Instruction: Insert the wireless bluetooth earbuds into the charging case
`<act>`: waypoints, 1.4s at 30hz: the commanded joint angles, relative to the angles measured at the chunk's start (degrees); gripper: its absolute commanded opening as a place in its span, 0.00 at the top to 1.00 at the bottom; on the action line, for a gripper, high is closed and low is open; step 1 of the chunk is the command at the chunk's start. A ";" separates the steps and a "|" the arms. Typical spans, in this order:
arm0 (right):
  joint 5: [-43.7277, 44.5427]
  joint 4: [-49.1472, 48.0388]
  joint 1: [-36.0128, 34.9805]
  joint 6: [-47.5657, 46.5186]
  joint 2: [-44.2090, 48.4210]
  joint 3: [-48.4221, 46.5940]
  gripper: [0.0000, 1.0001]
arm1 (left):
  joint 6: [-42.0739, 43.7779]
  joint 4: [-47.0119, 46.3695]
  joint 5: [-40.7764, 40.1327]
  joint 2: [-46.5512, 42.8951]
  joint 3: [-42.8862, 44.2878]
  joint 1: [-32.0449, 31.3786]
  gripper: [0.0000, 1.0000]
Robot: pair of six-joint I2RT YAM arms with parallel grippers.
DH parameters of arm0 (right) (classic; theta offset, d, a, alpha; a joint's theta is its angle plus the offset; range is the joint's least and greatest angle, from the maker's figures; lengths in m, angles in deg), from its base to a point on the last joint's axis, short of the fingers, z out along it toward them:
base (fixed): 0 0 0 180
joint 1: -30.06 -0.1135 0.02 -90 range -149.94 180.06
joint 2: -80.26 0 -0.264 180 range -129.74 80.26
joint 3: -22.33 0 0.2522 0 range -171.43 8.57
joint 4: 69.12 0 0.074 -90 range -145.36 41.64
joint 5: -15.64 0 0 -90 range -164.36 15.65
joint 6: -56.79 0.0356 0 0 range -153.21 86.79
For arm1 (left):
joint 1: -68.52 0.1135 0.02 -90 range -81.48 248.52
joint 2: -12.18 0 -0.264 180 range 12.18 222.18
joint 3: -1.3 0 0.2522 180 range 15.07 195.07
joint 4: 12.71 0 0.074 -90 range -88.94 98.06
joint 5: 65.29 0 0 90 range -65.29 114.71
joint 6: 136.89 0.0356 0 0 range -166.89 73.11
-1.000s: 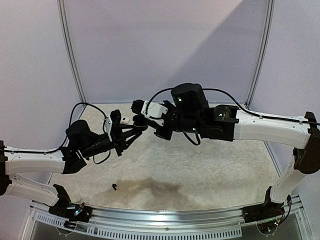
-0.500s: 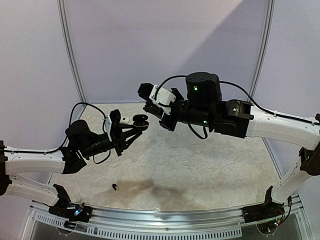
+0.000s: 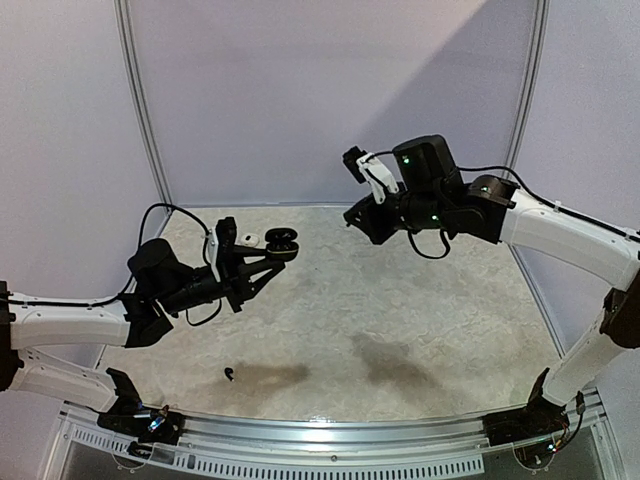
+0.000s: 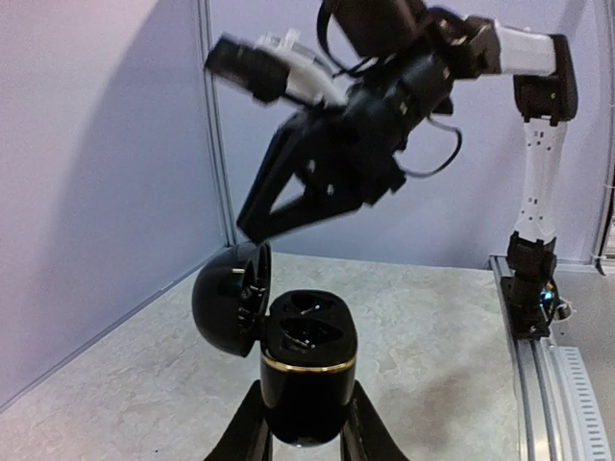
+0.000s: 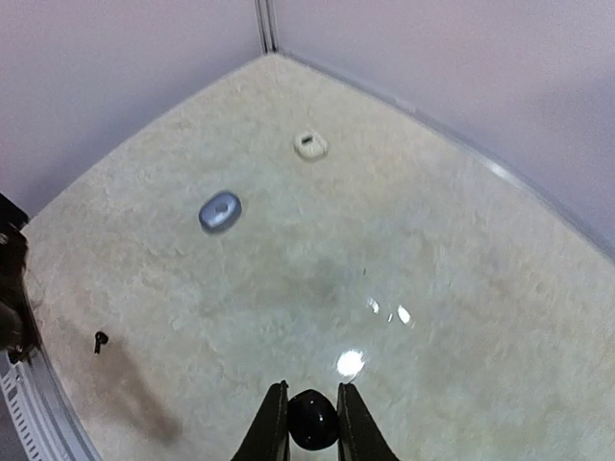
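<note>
My left gripper (image 4: 306, 427) is shut on the black charging case (image 4: 307, 360), holding it upright. Its round lid (image 4: 229, 298) hangs open to the left over two dark sockets. From above, the case (image 3: 282, 241) is in the air just left of the table's middle, at my left gripper (image 3: 268, 252). My right gripper (image 5: 312, 411) is shut on a small black earbud (image 5: 313, 423), high above the table. From above, the right gripper (image 3: 350, 217) hangs to the right of the case, well apart from it. Another black earbud (image 3: 230, 375) lies on the table near the front left edge.
Two more cases lie on the table: a grey-blue case (image 5: 220, 210) and a white case (image 5: 309, 145) nearer the back corner. The loose black earbud (image 5: 99, 339) lies near the metal rail. Purple walls close the back and sides.
The right arm has swung right, away from the open case, with the black earbud still in its fingers. The left arm and the case have stayed put.
</note>
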 commanded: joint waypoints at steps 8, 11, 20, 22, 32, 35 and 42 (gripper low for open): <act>-12.96 10.17 0.97 20.63 -9.50 9.91 0.96 | -7.62 -3.68 7.93 0.28 0.55 1.03 1.00; -15.79 12.02 0.94 21.28 -14.19 9.93 0.95 | -8.28 -3.47 8.55 0.10 0.83 0.94 1.00; -14.51 13.98 0.93 21.76 -21.16 10.17 0.90 | -8.91 -2.22 8.91 -0.57 1.48 0.85 1.00; -13.75 15.07 0.98 21.11 -22.46 9.27 0.88 | -9.14 -2.31 9.03 -0.44 1.57 0.85 1.00; -9.14 20.60 1.00 19.97 -26.61 4.77 0.61 | -9.37 -2.74 8.52 -0.56 1.51 0.85 1.00; -8.13 20.63 0.99 19.51 -25.74 4.26 0.54 | -9.33 -2.81 8.50 -0.76 1.36 0.85 1.00; -1.37 19.93 0.99 13.92 -17.26 1.93 0.37 | -9.81 -3.75 8.15 -1.00 1.83 0.90 1.00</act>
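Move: The right hand holds a black earbud; the bare table spot it is taken to lies about 29 cm below, 7 cm back and 4 cm to the right. The open charging case in the left hand is some 11 cm left, 7 cm back and level in height; another black earbud on the table lies 20 cm left, 15 cm back and 29 cm below. From the left hand that spot is about 16 cm right, 2 cm ahead and 27 cm below. Right hand sinks about 28 cm, tipping down nearly 50 degrees, and lets go of the earbud on the table. ##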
